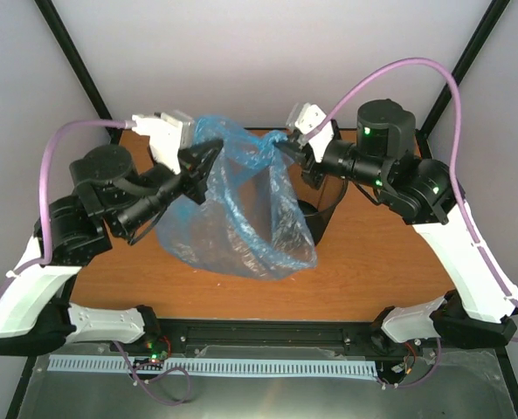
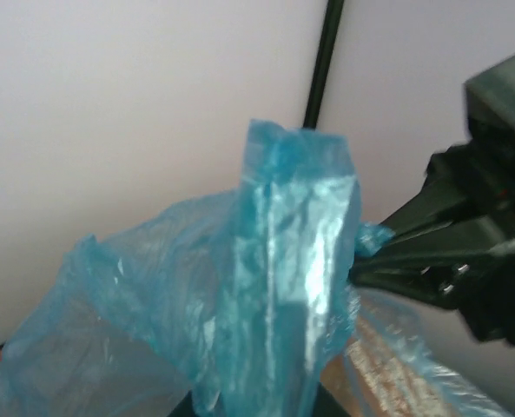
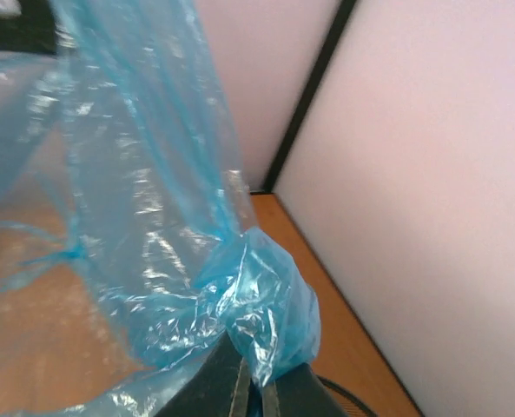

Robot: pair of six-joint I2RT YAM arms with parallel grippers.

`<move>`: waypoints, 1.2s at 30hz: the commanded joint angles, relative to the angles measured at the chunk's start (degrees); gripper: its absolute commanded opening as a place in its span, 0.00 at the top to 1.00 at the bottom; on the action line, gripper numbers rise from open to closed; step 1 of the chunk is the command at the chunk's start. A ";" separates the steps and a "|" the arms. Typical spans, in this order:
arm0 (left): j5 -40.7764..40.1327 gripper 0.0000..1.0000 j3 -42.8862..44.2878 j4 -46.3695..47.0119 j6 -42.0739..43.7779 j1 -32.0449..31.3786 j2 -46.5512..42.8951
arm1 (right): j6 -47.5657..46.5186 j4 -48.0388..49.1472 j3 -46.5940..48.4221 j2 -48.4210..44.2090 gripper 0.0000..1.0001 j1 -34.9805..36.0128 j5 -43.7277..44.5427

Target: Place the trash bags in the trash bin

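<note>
The trash bag (image 1: 241, 209), a thin wrinkled light-blue film, hangs stretched between both grippers above the table. My left gripper (image 1: 208, 161) is shut on its left upper edge; in the left wrist view a bunched fold of the bag (image 2: 283, 261) rises out of the jaws and hides them. My right gripper (image 1: 286, 148) is shut on the right upper edge, with a knob of film (image 3: 270, 304) pinched between its fingertips (image 3: 255, 373). The black trash bin (image 1: 321, 218) stands behind and under the bag, mostly hidden; its dark shape shows through the film.
The orange wooden table (image 1: 372, 262) extends to the front and right of the bag. A black frame post (image 3: 309, 95) runs up the back corner between the pale walls. A bit of the bin's rim (image 3: 366, 404) lies below the right gripper.
</note>
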 commanded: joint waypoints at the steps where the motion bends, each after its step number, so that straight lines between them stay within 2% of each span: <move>1: 6.07 0.99 12.87 -1.03 0.85 -0.27 6.78 | 2.99 3.79 5.11 -0.86 0.97 0.24 12.35; 6: 10.30 0.99 21.97 -1.11 2.64 -0.23 14.72 | 1.93 6.62 7.62 -1.98 0.97 0.14 20.52; 11: 20.28 0.99 25.09 5.87 1.99 -0.27 19.68 | -2.60 8.71 10.76 -2.09 0.97 -0.48 27.19; 14: 22.26 0.99 25.79 9.89 2.44 -0.26 22.05 | -4.51 9.31 12.29 -1.69 0.97 -0.89 29.48; 19: 21.11 0.99 24.90 13.40 3.97 -0.26 25.08 | -5.60 9.92 12.06 -2.01 0.97 -1.49 31.32; 27: 19.80 0.99 21.07 13.51 4.81 -0.28 26.84 | -6.65 10.53 11.53 -2.69 0.97 -1.96 31.97; 36: 7.13 0.99 17.83 10.52 7.57 -0.14 27.21 | -7.10 10.99 5.72 -2.86 0.96 -1.97 29.84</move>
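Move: Both hands hold the blue bag high over the table. The trash bin's middle is about 15 cm ahead of the left hand, 16 cm to its right and 40 cm below; from the right hand it lies some 12 cm ahead, 5 cm right and 37 cm down. The bag's hanging body is about 18 cm below the left hand, 4 cm back and 3 cm right, and about 15 cm below the right hand, 7 cm back and 8 cm left. Rightward, both arms carry the pinched bag together: the left hand sweeps about 16 cm across towards the bin, first rising and then sinking back, and ends slightly farther forward. The right climbs some 12 cm while going 10 cm right and a little forward, turning about 30 degrees clockwise with its fingers tipping up, then eases down slightly. The left also turns clockwise, less, and the hands draw closer; both grips stay shut. ##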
